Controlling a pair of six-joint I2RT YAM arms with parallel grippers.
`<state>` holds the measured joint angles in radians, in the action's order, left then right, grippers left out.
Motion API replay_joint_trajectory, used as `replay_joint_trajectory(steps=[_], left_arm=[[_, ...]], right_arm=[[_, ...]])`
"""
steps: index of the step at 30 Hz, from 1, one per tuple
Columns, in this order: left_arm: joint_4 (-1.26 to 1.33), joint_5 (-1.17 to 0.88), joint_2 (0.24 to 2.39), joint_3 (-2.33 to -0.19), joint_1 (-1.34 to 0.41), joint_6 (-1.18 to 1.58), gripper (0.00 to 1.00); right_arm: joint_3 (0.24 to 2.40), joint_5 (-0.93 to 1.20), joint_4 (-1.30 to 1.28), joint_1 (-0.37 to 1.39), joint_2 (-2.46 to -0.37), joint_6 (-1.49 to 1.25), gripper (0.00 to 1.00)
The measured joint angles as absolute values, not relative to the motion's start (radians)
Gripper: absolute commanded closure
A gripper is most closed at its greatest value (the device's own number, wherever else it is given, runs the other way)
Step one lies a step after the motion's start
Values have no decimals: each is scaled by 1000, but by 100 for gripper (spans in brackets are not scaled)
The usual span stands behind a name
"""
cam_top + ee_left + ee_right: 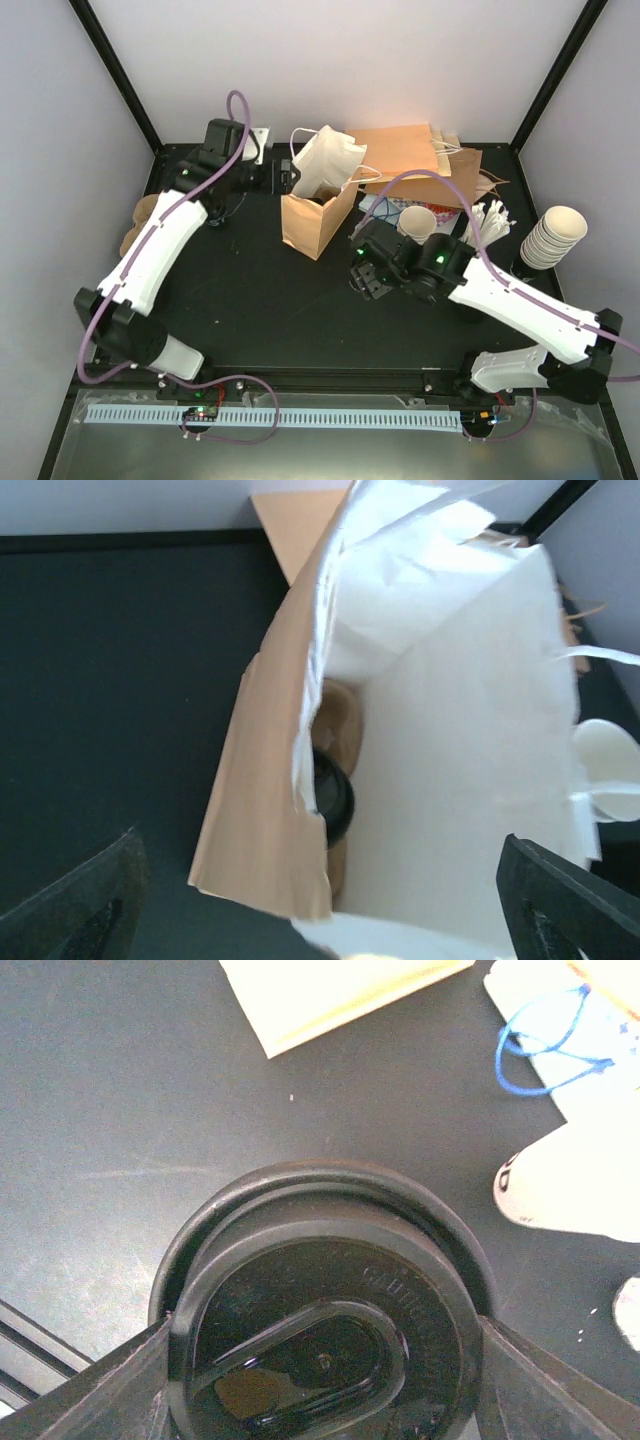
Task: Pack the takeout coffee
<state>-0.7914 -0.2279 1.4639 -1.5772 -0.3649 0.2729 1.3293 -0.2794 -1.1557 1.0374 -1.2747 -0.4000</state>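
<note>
A takeout coffee [320,1290] with a round black lid fills the right wrist view. My right gripper [322,1332] is shut on it, one finger pressed against each side of the lid, high over the black table. From above, that gripper [368,268] hides the cup. An open brown paper bag [305,225] with a white lining stands at the back centre. Inside it a second black-lidded coffee [337,795] sits in a brown pulp carrier [340,720]. My left gripper [320,880] hangs open over the bag's mouth, its fingers wide on either side of the bag's near edge.
A lidless white cup [417,222] stands just behind the right gripper. Stacked white cups [550,238] lie at the right edge, with thin white sticks [490,222] beside them. Flat brown bags [420,158] lie at the back. Pulp trays [140,225] sit at the left edge.
</note>
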Motion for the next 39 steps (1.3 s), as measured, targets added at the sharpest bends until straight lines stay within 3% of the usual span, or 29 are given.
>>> replay_joint_trajectory(steps=[5,9,10,13,16,17,30,35,39], left_arm=[[-848,-194,1639,-1753,-363,230,16],[-924,-185,1784,-1900,-363,195,31],[-939,-187,1809,-1925,-363,191,46],[-985,-196,1865,-1983,-361,167,73],[-1014,-218,1874,-1995,-361,133,95],[-1027,-227,1874,-1999,-361,116,98],[-1104,-204,1679,-1911,-377,-30,98],[-1090,-138,1538,-1766,-464,-88,98],[-1059,-75,1469,-1599,-561,-94,98]], right_arm=[[1439,-314,-1190,1030,-1232,-381,29],[1526,-342,-1217,1026,-1193,-357,29],[1543,-350,-1222,1026,-1185,-352,29],[1604,-368,-1246,1025,-1167,-336,30],[1682,-385,-1271,1025,-1170,-317,32],[1712,-390,-1277,1024,-1174,-313,32],[1970,-410,-1242,1020,-1205,-233,36],[1943,-399,-1175,1020,-1207,-192,38],[1797,-337,-1085,1020,-1188,-147,41]])
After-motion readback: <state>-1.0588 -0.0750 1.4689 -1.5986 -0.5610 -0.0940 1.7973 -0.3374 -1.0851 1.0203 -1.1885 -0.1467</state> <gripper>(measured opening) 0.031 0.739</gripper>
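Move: The open bag's middle is some 3 cm ahead of the left hand, 6 cm to its right and 15 cm below, with the black cup about 23 cm to the hand's left, 4 cm ahead. From the right hand, already holding the lidded coffee cup, the bag lies about 22 cm ahead, 9 cm left and 7 cm lower; the white cup stack is about 16 cm ahead, 13 cm right and 12 cm lower. Left reaches forward, pinches the bag's rim, pulls back about 13 cm; right lifts its cup over 20 cm. ##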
